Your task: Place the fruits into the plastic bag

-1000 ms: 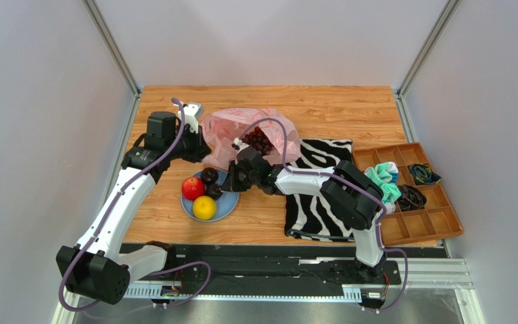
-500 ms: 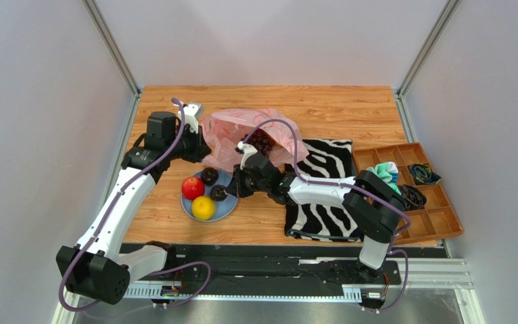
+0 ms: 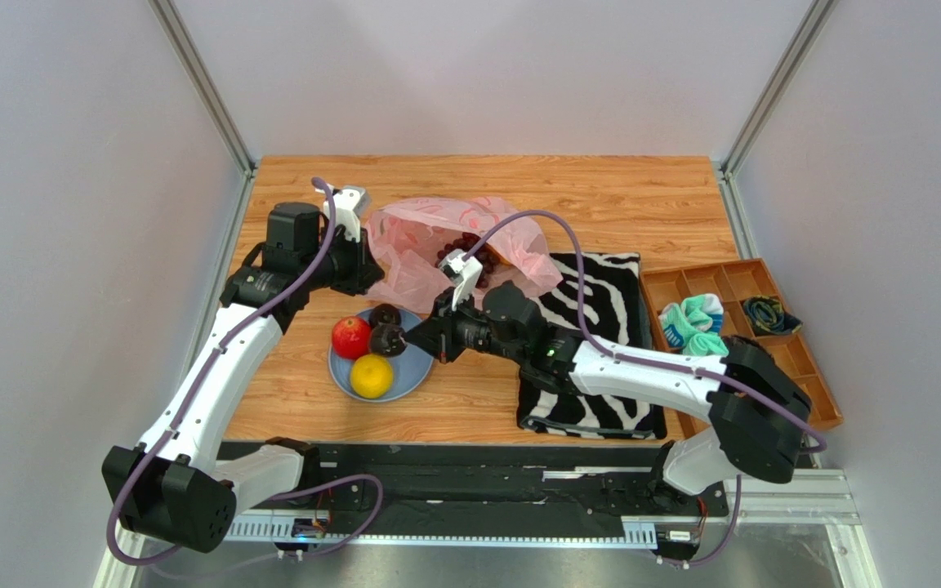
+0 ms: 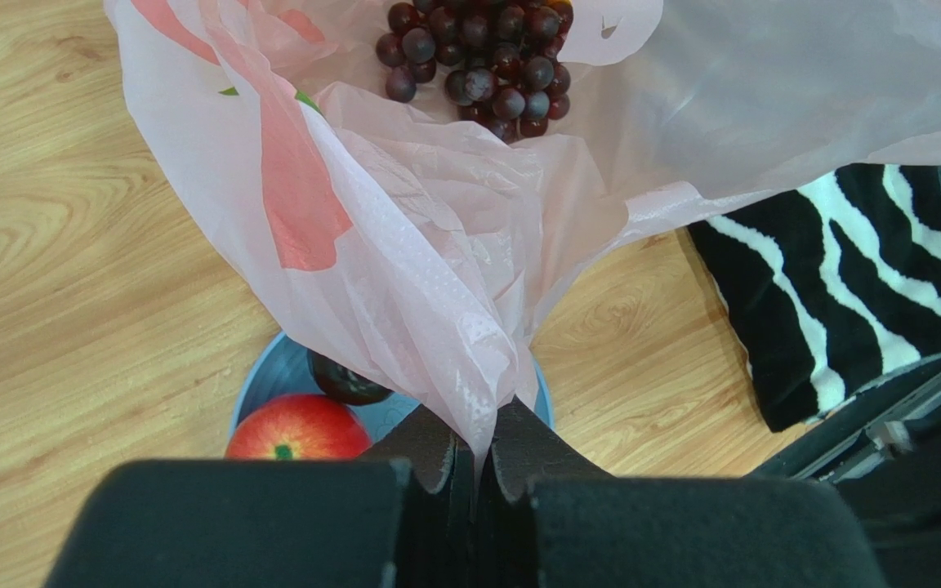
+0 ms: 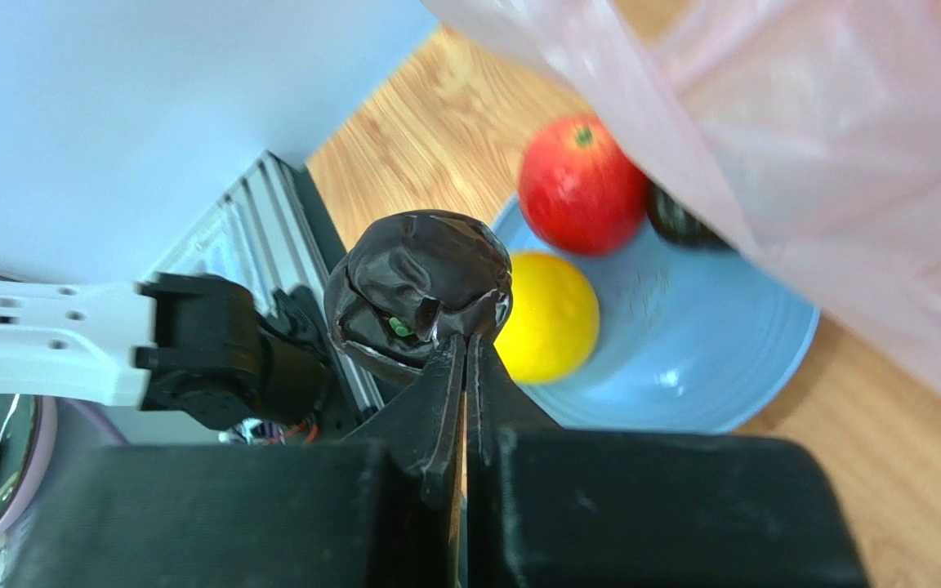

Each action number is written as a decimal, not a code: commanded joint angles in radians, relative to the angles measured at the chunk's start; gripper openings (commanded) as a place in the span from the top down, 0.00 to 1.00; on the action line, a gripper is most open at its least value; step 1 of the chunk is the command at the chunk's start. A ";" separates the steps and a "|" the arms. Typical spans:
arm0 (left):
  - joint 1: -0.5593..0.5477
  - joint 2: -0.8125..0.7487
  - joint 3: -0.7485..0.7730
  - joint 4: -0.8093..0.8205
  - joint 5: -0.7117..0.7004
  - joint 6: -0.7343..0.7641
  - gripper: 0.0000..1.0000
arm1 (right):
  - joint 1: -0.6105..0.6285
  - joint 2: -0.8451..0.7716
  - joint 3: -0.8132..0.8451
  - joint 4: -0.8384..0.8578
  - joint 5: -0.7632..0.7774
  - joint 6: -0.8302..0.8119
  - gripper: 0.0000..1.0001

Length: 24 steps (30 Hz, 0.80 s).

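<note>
My left gripper (image 3: 365, 270) (image 4: 478, 459) is shut on the rim of the pink plastic bag (image 3: 420, 245) (image 4: 439, 245) and holds its mouth up beside the blue plate (image 3: 420, 374) (image 5: 709, 355). A dark grape bunch (image 4: 476, 55) lies inside the bag. My right gripper (image 3: 424, 339) (image 5: 463, 349) is shut on a dark plum-like fruit (image 3: 392, 343) (image 5: 420, 294), well above the plate's right side. On the plate rest a red apple (image 3: 350, 337) (image 5: 580, 184), a yellow citrus (image 3: 371, 375) (image 5: 549, 316) and a second dark fruit (image 3: 383, 316) (image 4: 347, 380).
A zebra-striped cloth (image 3: 598, 355) lies right of the plate, under my right forearm. An orange compartment tray (image 3: 795, 392) with small cloth items stands at the right edge. Grey walls close in the table on three sides.
My right arm's elbow has swung out to the right and lower. Its gripper has risen over the plate's right side, still shut on the dark fruit. The left arm has not moved.
</note>
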 commanded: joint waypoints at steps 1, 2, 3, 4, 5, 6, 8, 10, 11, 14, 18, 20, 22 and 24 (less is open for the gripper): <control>0.004 -0.008 0.019 0.015 0.014 -0.010 1.00 | -0.002 -0.066 0.025 0.071 -0.009 -0.078 1.00; 0.004 -0.008 0.019 0.015 0.014 -0.010 1.00 | -0.004 -0.075 0.030 0.060 0.001 -0.101 1.00; 0.004 -0.008 0.019 0.015 0.014 -0.009 1.00 | -0.008 -0.081 0.039 0.048 0.011 -0.115 1.00; 0.004 -0.006 0.018 0.014 0.012 -0.010 1.00 | -0.013 -0.087 0.052 0.019 0.025 -0.127 1.00; 0.004 -0.006 0.018 0.015 0.012 -0.009 1.00 | -0.019 -0.092 0.057 0.005 0.049 -0.146 1.00; 0.004 -0.008 0.018 0.015 0.012 -0.009 1.00 | -0.037 -0.106 0.062 -0.006 0.054 -0.151 1.00; 0.004 -0.008 0.019 0.014 0.011 -0.009 1.00 | -0.073 -0.119 0.054 0.011 0.003 -0.125 1.00; 0.004 -0.008 0.019 0.015 0.012 -0.009 1.00 | -0.136 -0.136 0.031 0.087 -0.045 -0.057 1.00; 0.004 -0.008 0.019 0.015 0.011 -0.009 1.00 | -0.154 -0.141 0.014 0.104 -0.064 -0.040 1.00; 0.004 -0.008 0.019 0.015 0.011 -0.009 1.00 | -0.202 -0.144 0.017 0.084 -0.021 -0.028 1.00; 0.004 -0.006 0.019 0.015 0.014 -0.009 1.00 | -0.239 -0.121 0.087 -0.049 0.088 -0.054 1.00; 0.004 -0.008 0.019 0.015 0.012 -0.009 1.00 | -0.240 -0.092 0.146 -0.182 0.196 -0.120 1.00; 0.004 -0.008 0.019 0.015 0.011 -0.009 1.00 | -0.240 -0.078 0.210 -0.276 0.264 -0.158 1.00; 0.004 -0.006 0.019 0.014 0.009 -0.007 1.00 | -0.240 -0.058 0.232 -0.295 0.339 -0.173 1.00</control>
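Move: The bag's open mouth lies about 18 cm ahead of the right hand, 9 cm to its right and 9 cm lower; the grapes inside are some 22 cm ahead, 11 cm right and 13 cm down. The blue bowl's middle is about 4 cm ahead, 5 cm left and 15 cm below, the second dark fruit 9 cm ahead, 5 cm left and 12 cm down. From the left hand, the bag's mouth is roughly 9 cm ahead, 16 cm right and 11 cm down. Still pinching the dark fruit in its shut fingertips, the right hand first rises some 4 cm, then swings forward about 12 cm and right about 8 cm, away from the bowl towards the bag's mouth. The wrist turns clockwise roughly 20 degrees on the way, while the motionless left hand keeps the bag's edge pinched. ##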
